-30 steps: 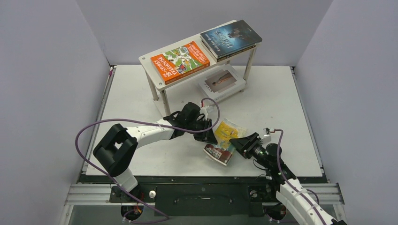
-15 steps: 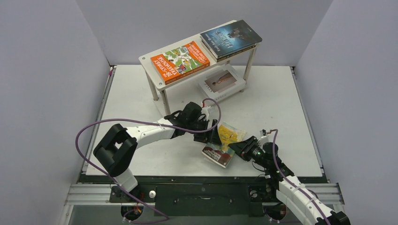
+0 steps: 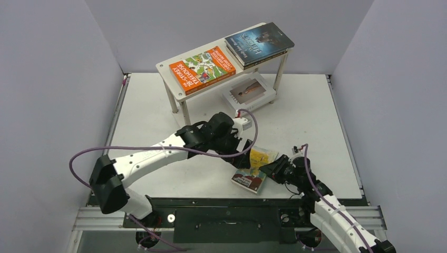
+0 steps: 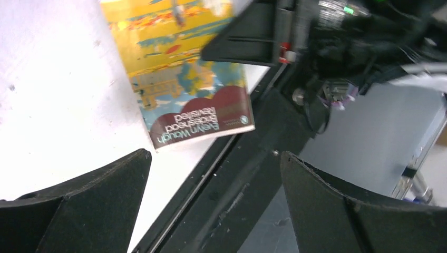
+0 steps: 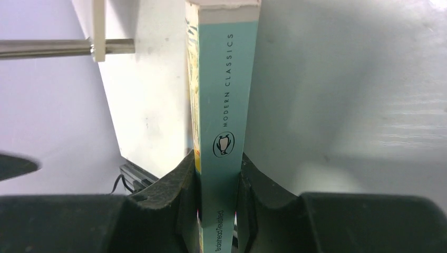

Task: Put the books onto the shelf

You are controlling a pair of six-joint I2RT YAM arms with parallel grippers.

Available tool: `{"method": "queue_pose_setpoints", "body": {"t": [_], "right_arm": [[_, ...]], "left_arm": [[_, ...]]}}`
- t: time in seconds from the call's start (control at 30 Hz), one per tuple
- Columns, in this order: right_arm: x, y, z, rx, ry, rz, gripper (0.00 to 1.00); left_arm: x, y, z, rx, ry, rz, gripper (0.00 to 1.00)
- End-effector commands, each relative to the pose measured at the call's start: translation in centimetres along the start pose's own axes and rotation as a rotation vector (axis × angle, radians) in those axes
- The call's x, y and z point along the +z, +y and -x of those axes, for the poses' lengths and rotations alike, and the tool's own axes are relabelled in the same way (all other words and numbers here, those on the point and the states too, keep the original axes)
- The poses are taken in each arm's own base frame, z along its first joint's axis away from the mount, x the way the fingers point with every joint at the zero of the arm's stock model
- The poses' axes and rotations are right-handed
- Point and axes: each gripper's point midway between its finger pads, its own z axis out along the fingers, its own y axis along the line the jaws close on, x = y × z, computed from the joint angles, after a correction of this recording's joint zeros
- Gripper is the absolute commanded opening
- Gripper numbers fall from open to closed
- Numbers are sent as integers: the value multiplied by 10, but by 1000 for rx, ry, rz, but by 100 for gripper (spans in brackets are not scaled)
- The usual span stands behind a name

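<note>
The yellow-teal book (image 3: 252,176) lies tilted near the table's front edge. My right gripper (image 3: 271,169) is shut on its teal spine (image 5: 224,105), one finger on each cover, in the right wrist view (image 5: 220,168). My left gripper (image 3: 244,159) stands open just left of the book, touching nothing; in the left wrist view (image 4: 213,154) the book's cover (image 4: 184,79) lies beyond its spread fingers. On the shelf (image 3: 167,74) the orange book (image 3: 202,68) and a dark blue-grey book (image 3: 259,42) lie on the top board. The white book (image 3: 248,92) lies on the lower board.
Another book's edge (image 3: 263,59) shows under the dark blue-grey one. A shelf leg (image 5: 52,48) crosses the right wrist view at upper left. The black table frame (image 4: 253,174) runs right below the left gripper. Purple cables loop from both arms.
My left gripper opened and let go of the yellow-teal book and rose. The right gripper shut on the book's spine, and the book shifted toward the front edge.
</note>
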Motion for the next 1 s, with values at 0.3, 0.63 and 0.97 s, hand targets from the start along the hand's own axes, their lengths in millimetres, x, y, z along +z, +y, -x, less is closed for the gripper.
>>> {"method": "queue_pose_setpoints", "body": {"t": [0.3, 0.63, 0.97], "right_arm": [[-119, 247, 62, -576, -106, 420, 0], [-201, 438, 103, -603, -338, 916, 0], [-139, 548, 158, -266, -433, 984, 0]], "left_arm": [[-296, -58, 99, 275, -792, 70, 96], [-332, -24, 103, 159, -891, 265, 96], [-397, -11, 90, 18, -1175, 306, 96]]}}
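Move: The right hand still holds the Brideshead book by its spine, low over the table, the book's middle some 6 cm to its left. The orange Treehouse book on the shelf's top board lies about 30 cm ahead, 27 cm left and 28 cm above; the dark blue book on that board is 42 cm ahead, 4 cm left, 31 cm up. From the left hand, the orange book is about 29 cm ahead, 14 cm left, 16 cm up. Keeping its pinch on the Brideshead book's spine, the right hand swings it up nearly 50 cm towards the shelf's top board, first almost straight up, then also about 10 cm forward and as much to the left, its wrist tipping the fingers upward by more than 50 degrees. The left hand, open and empty, clears off upward some 30 cm, then about 20 cm to its left. ##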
